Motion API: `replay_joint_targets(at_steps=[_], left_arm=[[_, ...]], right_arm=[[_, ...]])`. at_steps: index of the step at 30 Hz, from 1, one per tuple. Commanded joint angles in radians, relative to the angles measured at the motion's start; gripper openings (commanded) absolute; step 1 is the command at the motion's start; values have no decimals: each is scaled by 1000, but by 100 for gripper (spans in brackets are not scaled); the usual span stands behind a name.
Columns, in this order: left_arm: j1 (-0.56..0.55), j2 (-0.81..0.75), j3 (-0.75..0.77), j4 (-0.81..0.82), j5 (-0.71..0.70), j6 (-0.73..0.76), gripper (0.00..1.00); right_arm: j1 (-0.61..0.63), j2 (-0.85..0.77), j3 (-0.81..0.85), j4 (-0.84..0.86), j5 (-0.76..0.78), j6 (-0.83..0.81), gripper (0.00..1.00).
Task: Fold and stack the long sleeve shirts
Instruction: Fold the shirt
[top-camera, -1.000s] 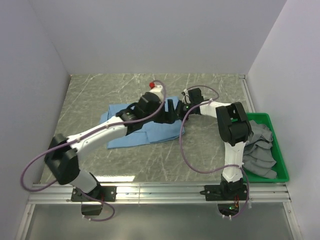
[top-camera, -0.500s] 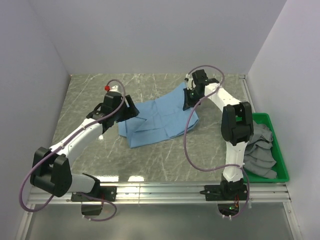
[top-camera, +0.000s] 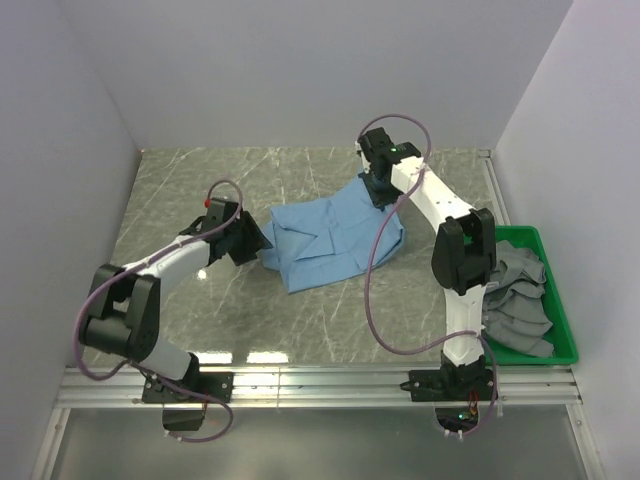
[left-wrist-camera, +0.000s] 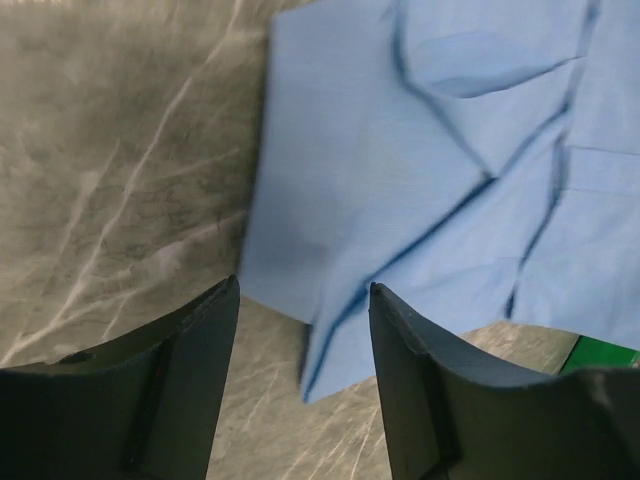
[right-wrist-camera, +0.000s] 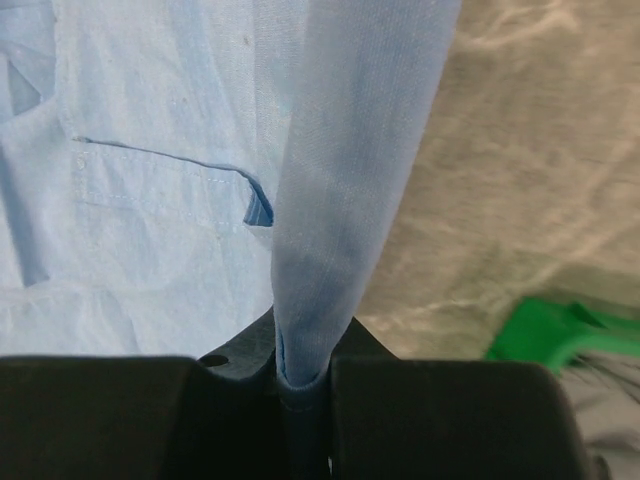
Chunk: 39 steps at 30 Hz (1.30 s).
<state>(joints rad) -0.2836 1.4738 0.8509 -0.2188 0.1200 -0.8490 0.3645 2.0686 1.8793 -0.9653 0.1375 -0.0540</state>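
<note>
A light blue long sleeve shirt (top-camera: 335, 238) lies crumpled on the marble table, and its far right part is lifted. My right gripper (top-camera: 379, 190) is shut on a fold of that shirt (right-wrist-camera: 150, 200). The cloth rises as a taut strip out of the closed right gripper (right-wrist-camera: 303, 375). My left gripper (top-camera: 256, 243) is low at the shirt's left edge. In the left wrist view the left gripper (left-wrist-camera: 303, 292) is open. A corner of the shirt (left-wrist-camera: 400, 180) lies on the table between the fingers (left-wrist-camera: 190, 370), which do not pinch it.
A green tray (top-camera: 566, 320) at the right edge holds a pile of grey cloths (top-camera: 518, 300). The tray's corner (right-wrist-camera: 560, 330) shows in the right wrist view. White walls close in the table on three sides. Bare marble (top-camera: 200, 190) lies left of the shirt.
The left arm has drawn back from over the shirt to its left edge. The right gripper has carried its fold toward the back, dragging the shirt rightward.
</note>
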Motion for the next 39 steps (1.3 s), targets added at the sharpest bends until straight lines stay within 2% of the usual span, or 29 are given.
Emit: replay_joint_targets(at_steps=[1,11,18,32,39], left_arm=[[3,51,-7,84,82,-79,60],[3,167,-21,170,142,-124,50],[0,187,-36,208,171,-136,44],[-25,226,-53,246,176,-153,38],[-29,223,-59,249,170,-160,36]], right_arm=[[45,-15,89,-70,233,-24,0],[160,28,129,-121,513,-20,1],[234,110,173,-188,664,2,2],[363,180,218,-231,787,52,8],[430,226,251,-250,794,101,11]])
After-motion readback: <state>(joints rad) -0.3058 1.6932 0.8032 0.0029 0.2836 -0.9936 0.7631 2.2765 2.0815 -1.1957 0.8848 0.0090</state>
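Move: The left hand hovers about 7 cm above the shirt's left corner, which lies some 2 cm to its right and 1 cm nearer the base. The near corner is roughly 5 cm right and 9 cm back, the far-left corner 11 cm ahead and 1 cm right. The right hand, already holding the shirt's far right part, is taking it towards the shirt's middle, about 9 cm left, 5 cm back and 10 cm below; the right bulge lies 6 cm right and 6 cm back. Down about 5 cm and some 4 cm to the right, the left hand settles around the shirt's left corner, its fingers narrowing but still apart. The right hand keeps its pinch, first rises 3 to 4 cm, then carries the cloth left about 6 cm and slightly back while tilting some 40 degrees, so its fingertips swing to point down and rightward. ##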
